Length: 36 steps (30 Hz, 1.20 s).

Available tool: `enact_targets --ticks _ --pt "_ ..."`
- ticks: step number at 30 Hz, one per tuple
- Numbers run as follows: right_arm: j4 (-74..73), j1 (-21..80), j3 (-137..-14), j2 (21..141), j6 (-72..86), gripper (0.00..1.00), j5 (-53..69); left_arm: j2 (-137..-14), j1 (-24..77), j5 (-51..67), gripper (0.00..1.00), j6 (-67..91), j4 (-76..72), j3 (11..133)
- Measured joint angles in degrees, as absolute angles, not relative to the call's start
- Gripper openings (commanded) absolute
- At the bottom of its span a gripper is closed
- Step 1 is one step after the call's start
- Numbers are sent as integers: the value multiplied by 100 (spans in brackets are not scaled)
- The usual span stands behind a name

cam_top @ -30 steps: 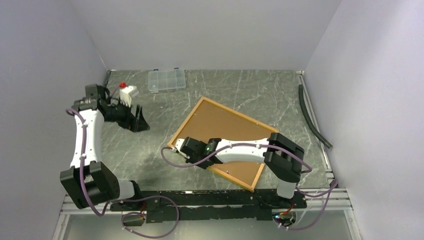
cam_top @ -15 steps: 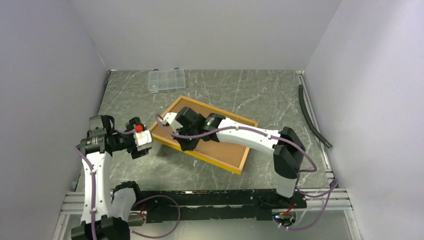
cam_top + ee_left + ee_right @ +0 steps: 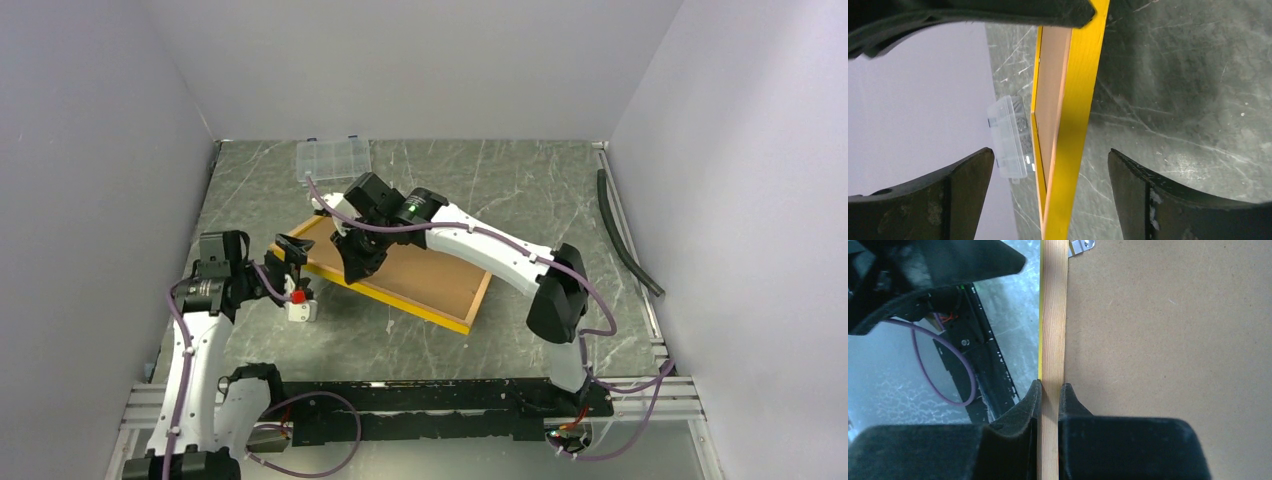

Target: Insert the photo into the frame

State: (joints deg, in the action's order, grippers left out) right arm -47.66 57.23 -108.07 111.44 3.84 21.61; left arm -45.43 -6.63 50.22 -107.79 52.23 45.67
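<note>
The frame (image 3: 430,275) shows its plain brown back in the top view, with a yellow border along its near edge. My right gripper (image 3: 355,262) is shut on its left part. In the right wrist view the gripper (image 3: 1050,387) pinches the frame's wooden rail (image 3: 1053,315) beside the brown backing (image 3: 1168,340). My left gripper (image 3: 292,268) is open at the frame's left corner. The yellow frame edge (image 3: 1073,125) runs between the spread fingers (image 3: 963,185) of the left gripper (image 3: 1050,155) without touching them. The photo is not in view.
A small clear plastic compartment box (image 3: 333,158) lies at the back left of the grey marbled table and also appears as the clear box (image 3: 1007,137) in the left wrist view. A black hose (image 3: 625,235) runs along the right wall. Walls close in three sides.
My right arm has carried the frame left and toward the back. My left wrist has turned, so its open fingers now straddle the frame's left corner.
</note>
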Motion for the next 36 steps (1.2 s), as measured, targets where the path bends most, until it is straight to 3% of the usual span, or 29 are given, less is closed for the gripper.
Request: enact_targets --ticks 4,12,17,20,24,29,36 --pt "-4842 5721 -10881 11155 471 0 2353 -4729 -423 4812 59 -10899 5109 4591" --pt "-4834 5551 -10901 11155 611 0 2727 -5052 54 4303 47 -10921 5319 4818" --pt "-4801 5384 -10901 11155 674 1 3070 -5210 252 4145 24 -10820 5262 4862" --pt "-4748 5240 -10901 11146 685 21 3328 -5319 366 4049 9 -10558 5238 5052" --pt "-4650 4971 -10877 11026 639 49 3699 -5583 532 3968 8 -10195 5216 5435" --pt "-4899 4794 -11144 10890 -309 64 3516 -5826 626 3931 7 -9937 5356 5763" --pt "-5194 4821 -10709 10051 -1675 74 2661 -5916 663 3935 7 -9612 5603 6123"
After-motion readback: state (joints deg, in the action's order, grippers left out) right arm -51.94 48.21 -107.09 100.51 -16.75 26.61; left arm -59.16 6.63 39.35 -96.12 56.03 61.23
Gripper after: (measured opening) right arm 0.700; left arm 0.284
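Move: The left hand's open fingers already straddle the raised near rail of the frame close to its left end; the rail lies only about 1 cm ahead, 2 cm right and 2 cm below. The brown backing's middle is some 18 cm right, 2 cm ahead and 8 cm lower, and the clear box about 28 cm ahead, 5 cm right and 18 cm below. The right hand still pinches the same rail; the left's grasp spot is roughly 9 cm to its left, 4 cm ahead and 1 cm below. The left fingers close and pinch the frame's near rail, the hand dipping about 2 cm as it eases right and forward, then rising about 4 cm with the rail in its grip. The right hand keeps its pinch and lifts slightly, then opens, comes free of the rail and draws away some 7 cm up and to the right, drifting forward too. ##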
